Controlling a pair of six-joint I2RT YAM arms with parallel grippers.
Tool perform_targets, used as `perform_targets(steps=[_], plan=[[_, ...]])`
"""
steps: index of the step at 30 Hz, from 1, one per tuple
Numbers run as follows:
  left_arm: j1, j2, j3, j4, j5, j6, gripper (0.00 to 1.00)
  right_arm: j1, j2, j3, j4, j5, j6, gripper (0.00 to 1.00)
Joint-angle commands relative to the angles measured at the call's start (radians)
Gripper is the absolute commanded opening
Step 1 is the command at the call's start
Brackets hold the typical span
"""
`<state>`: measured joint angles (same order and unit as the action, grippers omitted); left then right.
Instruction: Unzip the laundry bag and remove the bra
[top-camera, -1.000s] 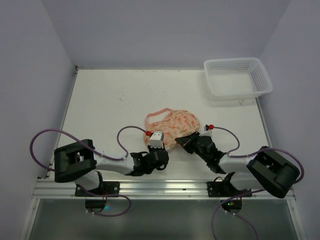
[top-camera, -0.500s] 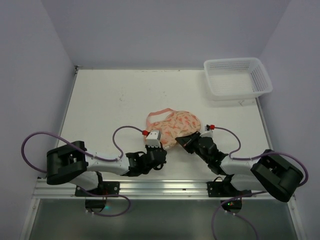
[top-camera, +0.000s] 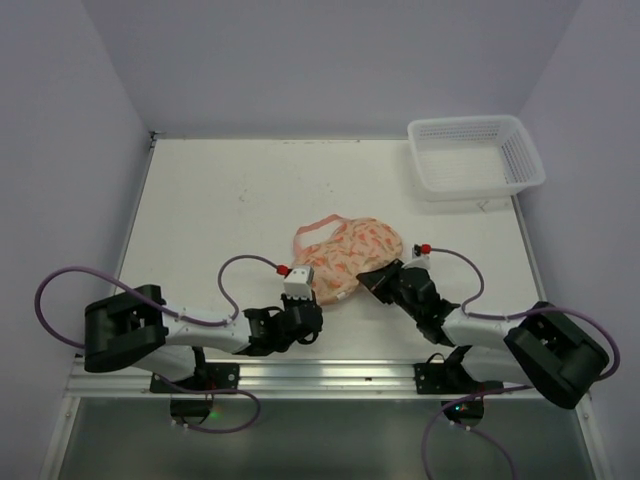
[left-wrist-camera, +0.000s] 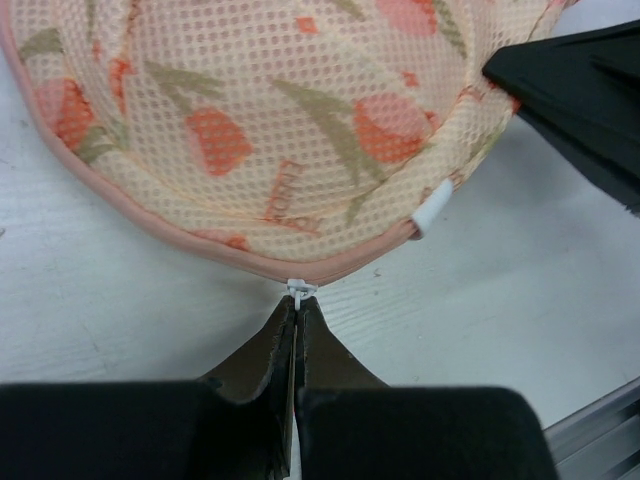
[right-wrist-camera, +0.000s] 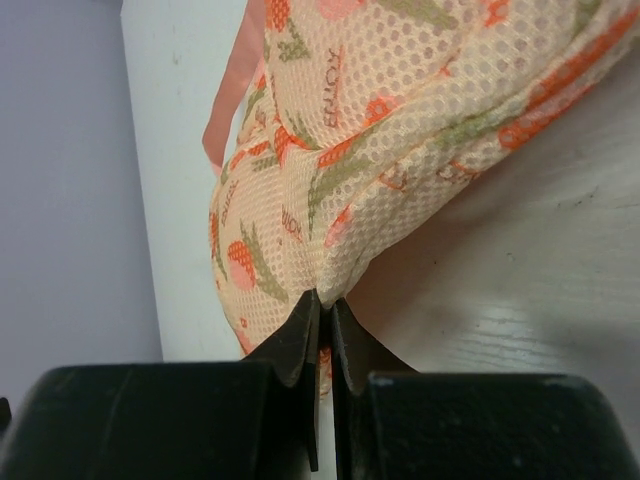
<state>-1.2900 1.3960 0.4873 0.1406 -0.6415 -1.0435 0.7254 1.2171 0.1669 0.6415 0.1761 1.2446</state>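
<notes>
The laundry bag (top-camera: 348, 256) is a cream-peach dome pouch with orange print and pink trim, lying mid-table. It fills the left wrist view (left-wrist-camera: 270, 130) and the right wrist view (right-wrist-camera: 380, 130). My left gripper (left-wrist-camera: 298, 300) is shut on the white zip pull (left-wrist-camera: 300, 290) at the bag's near pink edge; in the top view it sits at the bag's near left side (top-camera: 303, 288). My right gripper (right-wrist-camera: 322, 300) is shut on a pinch of the bag's mesh fabric at its near right side (top-camera: 378, 279). The bra is hidden.
A white plastic lattice basket (top-camera: 478, 156) stands at the far right corner. A pink strap loop (top-camera: 318, 227) lies at the bag's far left. The metal rail (top-camera: 330, 375) runs along the near edge behind both arms.
The left gripper has drawn back toward the near left with the zip pull. The left arm's base link has swung lower. The right gripper has stayed on the bag's edge.
</notes>
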Motion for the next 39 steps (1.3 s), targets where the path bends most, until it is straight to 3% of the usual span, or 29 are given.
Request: perform_targets(steps=[1, 10, 14, 20, 31, 39], plan=[[0.0, -0.034, -0.036, -0.01, -0.041, 0.029, 0.0, -0.052, 0.007, 0.006, 0.009, -0.019, -0.077, 0.0], [0.012, -0.019, -0.03, 0.008, -0.021, 0.078, 0.0, -0.133, 0.071, 0.048, 0.032, -0.165, -0.213, 0.0], [0.012, -0.006, -0.038, 0.091, 0.032, 0.14, 0.0, -0.127, 0.067, 0.079, -0.023, -0.22, -0.258, 0.39], [0.011, 0.043, -0.01, 0.134, 0.055, 0.16, 0.0, -0.078, 0.001, 0.046, -0.042, -0.214, -0.252, 0.53], [0.011, 0.072, 0.002, 0.175, 0.062, 0.157, 0.0, 0.064, -0.022, 0.077, -0.154, -0.147, -0.059, 0.62], [0.012, 0.074, 0.016, 0.178, 0.055, 0.158, 0.0, 0.115, 0.078, 0.065, -0.069, -0.127, 0.004, 0.63]])
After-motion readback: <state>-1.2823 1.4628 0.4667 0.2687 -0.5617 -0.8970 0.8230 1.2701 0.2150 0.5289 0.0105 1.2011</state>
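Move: Close beside the zipper pull, which the left fingers already pinch, the white zipper-end tab lies about 5 cm to the left hand's right, 1 cm ahead and 1 cm lower. The right hand, still shut on the mesh, has that tab some 4 cm back, 4 cm to its left and 4 cm below. From the right hand, the pull is 10 cm left, 5 cm back and 3 cm lower; the laundry bag's middle is 5 cm ahead, 4 cm left and 4 cm lower. Letting go of the mesh after easing a little right and down, the right hand opens wide and arcs up, then down, about 5 cm back and 5 cm left to bring its spread fingers around the zipper-end tab, turning some 15 degrees counter-clockwise overall. The left keeps its pinch on the pull, shifting slightly left, then right and down. ##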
